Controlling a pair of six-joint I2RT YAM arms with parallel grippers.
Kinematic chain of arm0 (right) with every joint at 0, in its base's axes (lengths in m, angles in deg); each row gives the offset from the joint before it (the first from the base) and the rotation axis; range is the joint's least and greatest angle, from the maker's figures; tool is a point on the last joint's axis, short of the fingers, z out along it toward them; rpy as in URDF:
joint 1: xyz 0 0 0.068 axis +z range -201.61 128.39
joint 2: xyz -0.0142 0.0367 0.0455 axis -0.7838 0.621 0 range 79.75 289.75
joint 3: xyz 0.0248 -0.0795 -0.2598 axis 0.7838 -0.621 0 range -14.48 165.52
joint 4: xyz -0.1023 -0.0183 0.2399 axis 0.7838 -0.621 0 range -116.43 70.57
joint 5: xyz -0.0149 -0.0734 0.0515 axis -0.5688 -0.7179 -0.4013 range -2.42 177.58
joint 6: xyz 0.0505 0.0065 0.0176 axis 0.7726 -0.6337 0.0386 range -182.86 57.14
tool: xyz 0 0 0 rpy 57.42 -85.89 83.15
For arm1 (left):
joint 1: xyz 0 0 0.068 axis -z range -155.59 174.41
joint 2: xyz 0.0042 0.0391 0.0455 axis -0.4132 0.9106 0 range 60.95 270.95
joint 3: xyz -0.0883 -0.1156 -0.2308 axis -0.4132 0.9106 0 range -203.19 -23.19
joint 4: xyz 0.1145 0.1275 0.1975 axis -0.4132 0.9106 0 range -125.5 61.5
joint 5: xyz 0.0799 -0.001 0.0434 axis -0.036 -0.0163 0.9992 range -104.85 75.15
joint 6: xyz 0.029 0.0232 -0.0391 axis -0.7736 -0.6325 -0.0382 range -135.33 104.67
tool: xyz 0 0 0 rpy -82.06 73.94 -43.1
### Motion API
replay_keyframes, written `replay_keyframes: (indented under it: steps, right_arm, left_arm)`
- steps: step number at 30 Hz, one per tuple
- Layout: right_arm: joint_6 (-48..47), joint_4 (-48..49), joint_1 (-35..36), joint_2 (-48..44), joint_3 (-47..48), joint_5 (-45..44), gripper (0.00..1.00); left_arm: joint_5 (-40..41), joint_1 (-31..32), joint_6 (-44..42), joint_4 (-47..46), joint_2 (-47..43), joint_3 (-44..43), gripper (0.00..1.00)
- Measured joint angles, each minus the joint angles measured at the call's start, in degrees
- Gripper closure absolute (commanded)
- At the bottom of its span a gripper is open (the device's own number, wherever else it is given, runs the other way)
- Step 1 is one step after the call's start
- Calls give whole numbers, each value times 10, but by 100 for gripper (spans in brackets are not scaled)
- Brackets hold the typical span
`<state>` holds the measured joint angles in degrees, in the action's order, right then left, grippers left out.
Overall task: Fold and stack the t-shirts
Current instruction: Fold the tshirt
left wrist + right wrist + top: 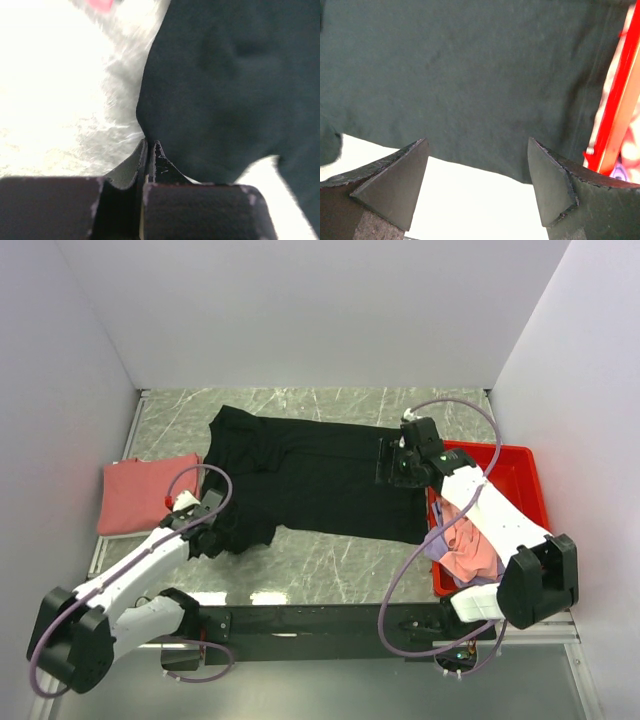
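Note:
A large black t-shirt (pixel 310 480) lies spread flat across the middle of the table. My left gripper (pixel 207 530) is at its near left sleeve. In the left wrist view the left gripper (pixel 150 146) is shut, with the edge of the black t-shirt (pixel 225 85) running into its tips. My right gripper (pixel 389 462) hovers over the shirt's right end. Seen from the right wrist, that gripper (pixel 476 150) is open above the black t-shirt's (pixel 470 70) edge, holding nothing. A folded salmon-red t-shirt (pixel 145 492) lies at the left. Pink (pixel 470 550) and lavender (pixel 437 540) t-shirts sit in the bin.
A red plastic bin (pixel 515 452) stands at the right edge of the table, and its rim (pixel 612 115) is close beside my right fingers. White walls enclose the marble table (pixel 330 560) on the left, back and right. A black rail runs along the near edge.

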<state>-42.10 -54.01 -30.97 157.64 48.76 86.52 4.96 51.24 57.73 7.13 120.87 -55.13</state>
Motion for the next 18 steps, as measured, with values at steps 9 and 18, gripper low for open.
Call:
replay_keyframes:
  steps: [9, 18]
  right_arm:
    - [22, -14, 67, -24, -88, -11, 15]
    - [68, -72, 115, 2, -150, -59, 18]
  left_arm:
    - [36, 0, -22, 9, -77, -53, 100]
    - [34, 0, -49, 4, -89, -69, 100]
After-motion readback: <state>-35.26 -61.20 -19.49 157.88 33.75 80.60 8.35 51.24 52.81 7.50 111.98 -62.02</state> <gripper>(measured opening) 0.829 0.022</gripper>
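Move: The shirt's near right corner lies about 12 cm back and 8 cm to the right of the open right hand, some 14 cm below it; the middle of the red tub is about 22 cm right and 9 cm back. The left hand already pinches the black shirt's near left tip, with the middle of the shirt's left part about 15 cm ahead and 6 cm right, and the red shirt stack roughly 10 cm ahead and 13 cm left. The left hand, fingers staying shut on the tip of cloth, lifts it about 7 cm and carries it some 3 cm forward over the shirt's near left side, its fingertips tilting forward by about 15 degrees. Meanwhile the right hand, wide open, draws back about 11 cm and sinks 10 cm towards the near hem, swinging slightly left and then right again as its fingers tip about 20 degrees nearer to straight down, without closing on the cloth. ##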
